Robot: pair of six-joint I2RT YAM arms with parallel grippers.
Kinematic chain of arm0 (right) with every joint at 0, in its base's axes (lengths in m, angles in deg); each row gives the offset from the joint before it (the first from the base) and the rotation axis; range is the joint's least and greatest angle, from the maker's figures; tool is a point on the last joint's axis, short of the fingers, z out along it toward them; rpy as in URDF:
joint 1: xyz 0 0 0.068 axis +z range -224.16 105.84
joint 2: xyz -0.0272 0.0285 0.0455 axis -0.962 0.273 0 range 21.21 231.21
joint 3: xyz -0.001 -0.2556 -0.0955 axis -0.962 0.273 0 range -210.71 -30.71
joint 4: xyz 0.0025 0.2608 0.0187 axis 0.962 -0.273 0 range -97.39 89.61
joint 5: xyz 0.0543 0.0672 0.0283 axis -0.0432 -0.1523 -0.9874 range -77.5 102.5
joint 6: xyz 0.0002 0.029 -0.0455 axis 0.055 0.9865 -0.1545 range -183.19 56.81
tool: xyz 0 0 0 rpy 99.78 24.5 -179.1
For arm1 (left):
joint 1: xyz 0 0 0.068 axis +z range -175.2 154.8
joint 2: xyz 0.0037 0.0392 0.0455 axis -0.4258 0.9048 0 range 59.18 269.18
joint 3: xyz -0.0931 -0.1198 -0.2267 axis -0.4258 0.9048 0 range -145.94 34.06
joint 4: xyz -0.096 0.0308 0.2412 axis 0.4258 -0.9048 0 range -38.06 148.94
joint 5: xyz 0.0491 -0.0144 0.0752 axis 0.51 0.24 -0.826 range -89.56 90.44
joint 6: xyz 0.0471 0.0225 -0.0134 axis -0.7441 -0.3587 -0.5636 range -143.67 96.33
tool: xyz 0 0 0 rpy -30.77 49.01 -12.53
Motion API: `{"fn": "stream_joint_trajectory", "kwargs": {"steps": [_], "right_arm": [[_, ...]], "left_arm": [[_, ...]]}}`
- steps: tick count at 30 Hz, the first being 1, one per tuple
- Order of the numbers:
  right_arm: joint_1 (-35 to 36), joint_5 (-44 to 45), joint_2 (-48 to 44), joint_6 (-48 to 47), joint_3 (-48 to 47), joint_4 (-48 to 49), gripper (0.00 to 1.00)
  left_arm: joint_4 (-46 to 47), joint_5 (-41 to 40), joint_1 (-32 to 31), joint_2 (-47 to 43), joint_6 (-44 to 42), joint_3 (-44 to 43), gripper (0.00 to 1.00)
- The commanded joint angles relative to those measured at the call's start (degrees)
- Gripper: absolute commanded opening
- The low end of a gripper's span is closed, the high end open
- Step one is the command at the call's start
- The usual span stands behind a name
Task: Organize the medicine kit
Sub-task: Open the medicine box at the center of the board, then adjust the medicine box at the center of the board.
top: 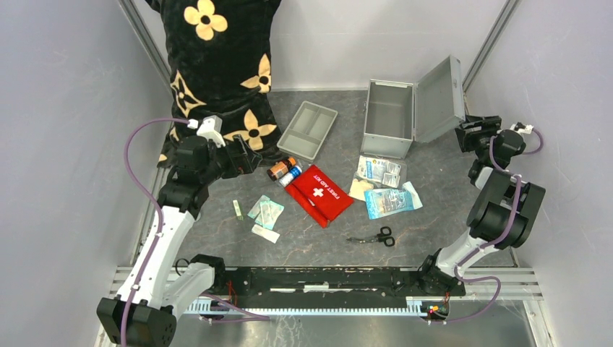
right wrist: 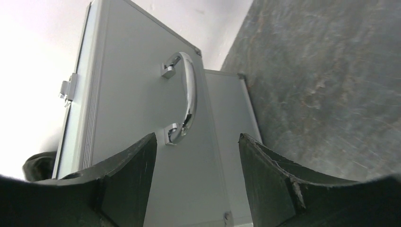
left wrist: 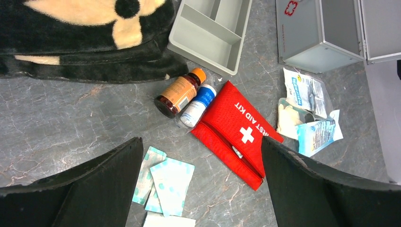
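Note:
The medicine kit (top: 389, 119) stands at the back of the table, its hinged lid (top: 439, 100) swung open to the right and its inside bare. My right gripper (top: 471, 134) hovers just right of the lid. In the right wrist view its jaws (right wrist: 197, 137) are open, facing the lid's outer face (right wrist: 142, 118) and chrome handle (right wrist: 190, 101), with nothing between them. At the left, my left gripper (top: 244, 156) is wide open (left wrist: 202, 142) above the table. Below it lie teal plasters (left wrist: 165, 182) and the red first-aid pouch (left wrist: 236, 127).
A grey divided tray (top: 309, 130) lies left of the kit. An amber bottle (top: 281, 168) and a white bottle (top: 291, 176) lie beside the pouch. Sachets (top: 381, 171), a blue packet (top: 389, 202) and scissors (top: 376, 236) lie in front. A black flowered cloth (top: 217, 65) fills the back left.

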Motion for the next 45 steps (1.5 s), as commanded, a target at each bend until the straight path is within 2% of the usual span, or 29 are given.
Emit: {"fn": "stream_joint_trajectory", "kwargs": {"steps": [1, 15, 18, 23, 27, 30, 33, 36, 42, 45], "right_arm": [[-0.9, 5.6, -5.4, -6.8, 2.3, -4.5, 0.7], [-3.2, 14.1, -13.9, -18.3, 7.3, -16.9, 0.71], [-3.2, 18.5, -19.7, -23.2, 7.6, -22.4, 0.7], [-3.0, 23.7, -34.5, -29.6, 8.0, -30.6, 0.71], [0.9, 25.3, -44.8, -35.5, 5.1, -38.4, 0.71], [9.6, 27.3, -49.0, -39.2, 1.7, -43.4, 0.71], [20.2, 28.6, -47.3, -43.5, -3.6, -48.0, 0.71], [27.6, 28.3, -41.8, -47.8, -8.7, -51.8, 0.7], [38.3, 27.2, -24.2, -55.4, -21.1, -60.9, 0.69], [42.4, 28.6, -16.1, -56.9, -26.8, -62.2, 0.69]], "left_arm": [[1.2, 0.1, 0.1, -1.9, -2.5, 0.0, 1.0], [0.6, -0.6, 0.1, -3.5, -3.2, 1.5, 1.0], [0.3, -1.4, 0.1, -4.0, -3.2, 1.6, 1.0], [-0.5, -3.0, 0.1, -3.9, -3.3, 1.1, 1.0], [-1.0, -3.8, 0.1, -4.2, -3.5, 1.0, 1.0], [-1.0, -4.2, 0.1, -4.3, -3.6, 1.2, 1.0], [-1.2, -4.4, 0.1, -4.4, -3.9, 1.5, 1.0], [-1.4, -4.8, 0.0, -4.6, -4.0, 1.7, 1.0], [-2.5, -5.9, 0.0, -5.1, -4.5, 2.3, 1.0], [-3.2, -6.1, 0.1, -5.1, -4.7, 2.2, 1.0]]}}
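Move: The medicine box, already open, has its middle about 17 cm left of the right hand, 7 cm farther out and 11 cm lower. Its leaning lid is much nearer, some 8 cm ahead and 6 cm left, 3 cm lower. The white packet lies about 21 cm left, 5 cm back and 17 cm down; the blue packet 17 cm left and 13 cm back, as low. From the left hand the box is about 24 cm ahead, 40 cm right and 17 cm down. The medicine box's lid is left standing open as the right hand backs off it about 13 cm, drifting right and dipping slightly. The hand then rises steeply to some 15 cm above its start and swings roughly 24 cm left, coming forward and starting down on the box's near side. The wrist rolls about 55 degrees, fingers staying open and ending forward and somewhat down. The left hand eases 2 cm left, still open. ##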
